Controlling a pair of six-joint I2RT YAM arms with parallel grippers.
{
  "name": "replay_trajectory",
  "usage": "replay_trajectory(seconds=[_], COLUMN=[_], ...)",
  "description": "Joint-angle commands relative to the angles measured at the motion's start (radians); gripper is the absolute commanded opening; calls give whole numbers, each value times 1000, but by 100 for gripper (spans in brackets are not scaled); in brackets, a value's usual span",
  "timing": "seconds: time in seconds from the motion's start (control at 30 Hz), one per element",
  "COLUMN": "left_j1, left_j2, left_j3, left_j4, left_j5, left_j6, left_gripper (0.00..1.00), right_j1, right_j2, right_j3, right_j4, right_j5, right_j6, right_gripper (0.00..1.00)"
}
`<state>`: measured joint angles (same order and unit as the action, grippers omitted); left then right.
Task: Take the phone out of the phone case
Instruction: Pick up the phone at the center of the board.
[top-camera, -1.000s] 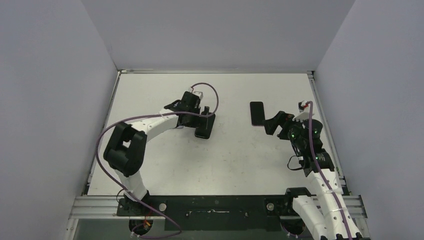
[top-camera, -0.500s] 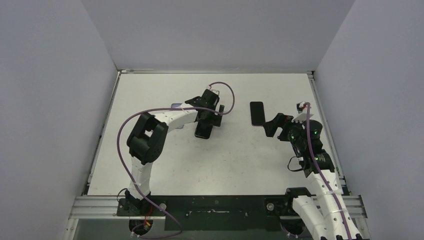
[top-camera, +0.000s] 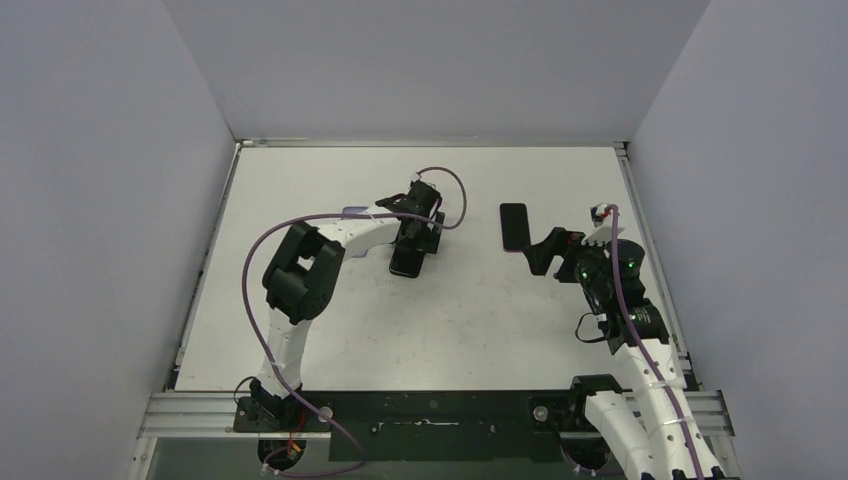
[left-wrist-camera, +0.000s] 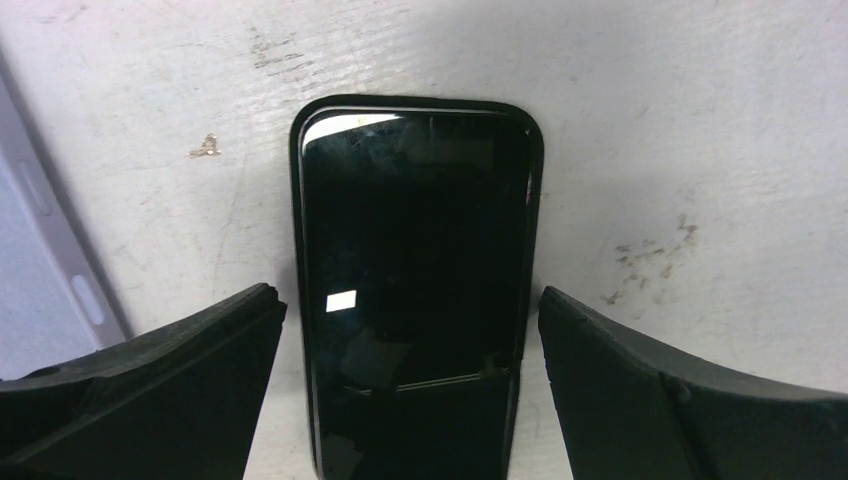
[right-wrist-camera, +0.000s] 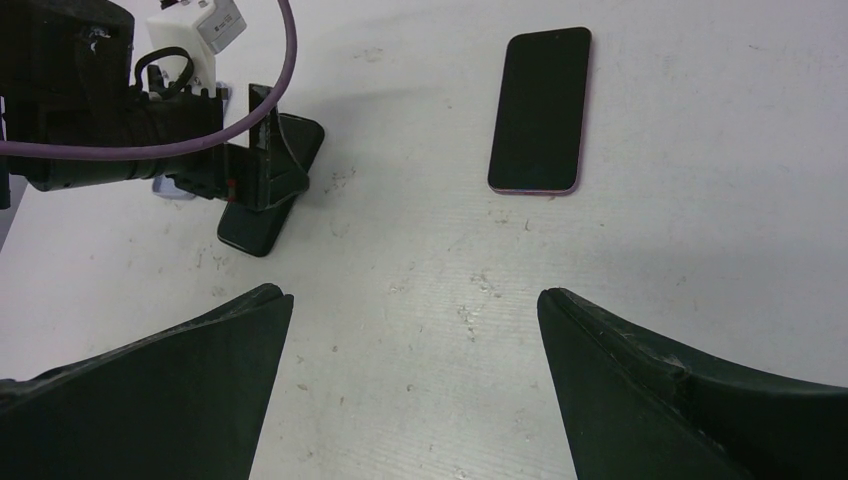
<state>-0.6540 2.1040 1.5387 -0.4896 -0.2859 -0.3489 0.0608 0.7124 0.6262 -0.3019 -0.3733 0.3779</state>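
A black phone case (top-camera: 405, 262) lies flat on the white table left of centre. In the left wrist view the case (left-wrist-camera: 415, 280) shows a raised rim around a glossy dark inside; I cannot tell if anything sits in it. My left gripper (top-camera: 415, 240) is open just above it, its fingers (left-wrist-camera: 200, 350) either side of the case's far half, not touching. A bare dark phone (top-camera: 513, 228) with a pinkish edge lies apart at the right, also in the right wrist view (right-wrist-camera: 540, 108). My right gripper (top-camera: 545, 250) is open and empty, just right of the phone.
A small pale lavender thing (top-camera: 352, 211) lies on the table behind the left arm's forearm. Grey walls (top-camera: 120, 200) close the table on three sides. The left arm's purple cable (top-camera: 450, 195) loops over its wrist.
The left arm has swung right and turned, bringing its open gripper over the case's far end. The right arm, the case and the phone have stayed in place.
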Motion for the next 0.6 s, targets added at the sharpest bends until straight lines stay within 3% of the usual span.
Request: replay_trajectory(seconds=[0.0,0.33,0.43,0.57], left_j1=[-5,-8,-9,-9], left_j2=[40,50,13,-35], left_j3=[52,32,-7,-59], left_j4=[-25,-73,-70,-61], left_j5=[31,93,109,134], left_j6=[-13,-61,-86,-133], left_gripper=[97,96,87,68], right_j1=[7,54,87,157], right_j2=[10,39,50,66], right_j3=[3,-33,-61,-111], right_j4=[29,83,112,185], right_j5=[-29,-85,-85,-81], right_j6=[-7,39,64,121], right_gripper=[100,100,100,100])
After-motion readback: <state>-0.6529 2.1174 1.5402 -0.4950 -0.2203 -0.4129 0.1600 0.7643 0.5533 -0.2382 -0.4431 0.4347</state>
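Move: The black phone at the centre of the board already lies between the left gripper's open fingers, its middle about 2 cm back from the hand point, centred sideways and some 1 cm below. The pale empty case lies about 13 cm left of the left hand and 3 cm ahead; the phone already taken out, roughly 26 cm right and 4 cm ahead. From the raised right hand, the centre phone lies about 28 cm left, 12 cm ahead and 18 cm below. Ease the left gripper to the right and slightly back and down, about 1.5 cm in all, then start closing the fingers until both tips meet the long edges of the centre phone and pinch it. Meanwhile swing the open right gripper left, down and a little back, some 5 cm, towards the same phone, turning it slightly counter-clockwise. ##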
